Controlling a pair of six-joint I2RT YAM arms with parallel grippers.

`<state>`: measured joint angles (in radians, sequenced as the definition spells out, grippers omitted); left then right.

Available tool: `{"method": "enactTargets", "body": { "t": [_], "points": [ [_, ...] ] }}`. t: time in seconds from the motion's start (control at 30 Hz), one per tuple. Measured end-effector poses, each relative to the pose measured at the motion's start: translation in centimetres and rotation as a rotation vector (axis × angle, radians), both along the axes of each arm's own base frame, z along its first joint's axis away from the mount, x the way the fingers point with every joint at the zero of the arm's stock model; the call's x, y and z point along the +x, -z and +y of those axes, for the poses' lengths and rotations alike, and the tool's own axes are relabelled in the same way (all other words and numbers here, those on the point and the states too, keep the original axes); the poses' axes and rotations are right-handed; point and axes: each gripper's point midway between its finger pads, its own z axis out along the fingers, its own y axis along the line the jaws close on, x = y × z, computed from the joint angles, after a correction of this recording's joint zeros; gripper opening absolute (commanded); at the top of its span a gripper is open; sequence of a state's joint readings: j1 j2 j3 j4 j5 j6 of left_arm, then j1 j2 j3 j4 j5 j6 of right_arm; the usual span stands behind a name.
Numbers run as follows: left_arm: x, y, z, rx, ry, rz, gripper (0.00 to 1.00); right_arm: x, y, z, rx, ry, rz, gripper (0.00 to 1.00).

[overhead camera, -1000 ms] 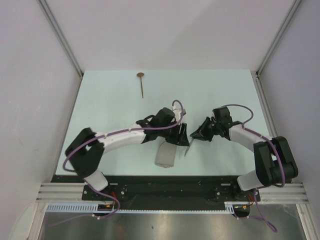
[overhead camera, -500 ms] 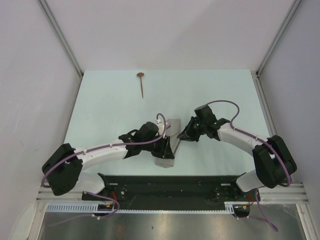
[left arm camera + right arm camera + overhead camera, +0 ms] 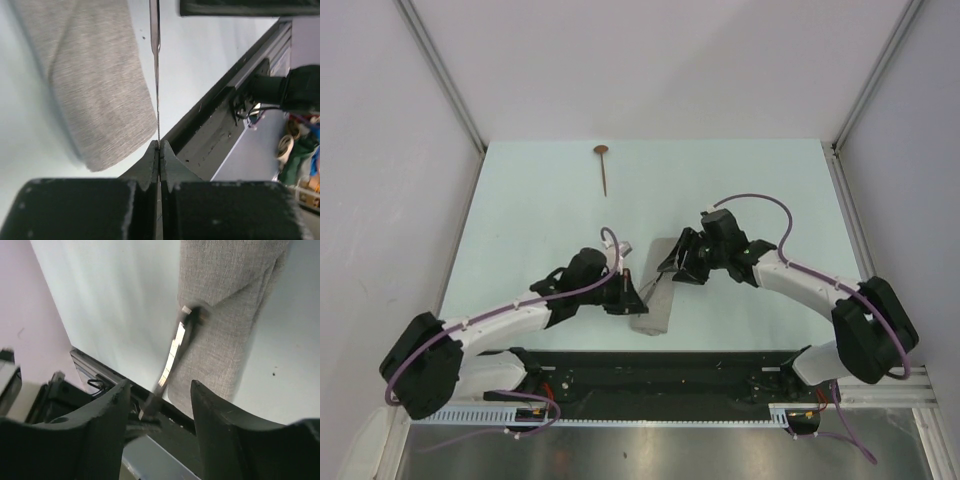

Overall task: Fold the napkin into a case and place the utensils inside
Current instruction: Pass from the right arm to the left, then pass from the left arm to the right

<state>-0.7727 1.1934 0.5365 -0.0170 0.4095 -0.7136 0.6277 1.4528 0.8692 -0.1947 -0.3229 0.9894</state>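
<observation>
The napkin lies folded into a narrow grey-beige case near the table's front edge, also seen in the left wrist view and the right wrist view. My left gripper is shut on one end of the silver knife, which runs edge-on away from the jaws beside the napkin. My right gripper stands open around the knife's other end, its fingers apart from the blade. The copper-bowled spoon lies alone near the far edge of the table, a little left of centre.
A black rail with the arm bases runs along the table's front edge, close to the napkin's near end. White walls with metal posts enclose the table on three sides.
My left gripper has shut on the knife and my right gripper has opened off it. Both grippers have shifted left, with the left arm drawing back and left.
</observation>
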Motion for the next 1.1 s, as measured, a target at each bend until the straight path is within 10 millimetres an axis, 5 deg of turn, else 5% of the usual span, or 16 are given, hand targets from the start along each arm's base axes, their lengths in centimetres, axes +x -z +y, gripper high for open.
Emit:
{"method": "enactTargets", "body": {
  "t": [0.3,0.53,1.1],
  "points": [
    [1.6,-3.5,1.9,-0.072,-0.112,-0.104,0.00,-1.9,-1.9,1.4,0.027,-0.043,-0.047,0.59],
    [1.8,-3.1,3.0,-0.027,-0.166,-0.108,0.00,-2.9,-1.4,3.9,0.037,-0.054,-0.030,0.59],
    [1.8,-3.3,4.1,0.006,-0.214,-0.136,0.00,-1.6,-4.0,4.8,0.058,-0.015,-0.113,0.56]
  ]
}}
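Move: The left fingers already pinch one end of the knife, whose middle lies about 6 cm ahead of and 4 cm right of them. From the open right hand, the knife's middle is some 4 cm back and 4 cm left; the left gripper stands about 9 cm back and 8 cm left. The folded napkin's middle lies roughly 10 cm below the right hand, 4 cm left and 1 cm back; from the left hand it is 9 cm ahead, 4 cm right. The left fingers keep their shut pinch on the knife's blade and carry it left and up, slightly forward, about 5 cm in all, while that wrist turns some 10 degrees counter-clockwise. The right hand, fingers staying open, first draws back a little, then follows left and upward about 6 cm beside the knife, ending nearer the left gripper. ##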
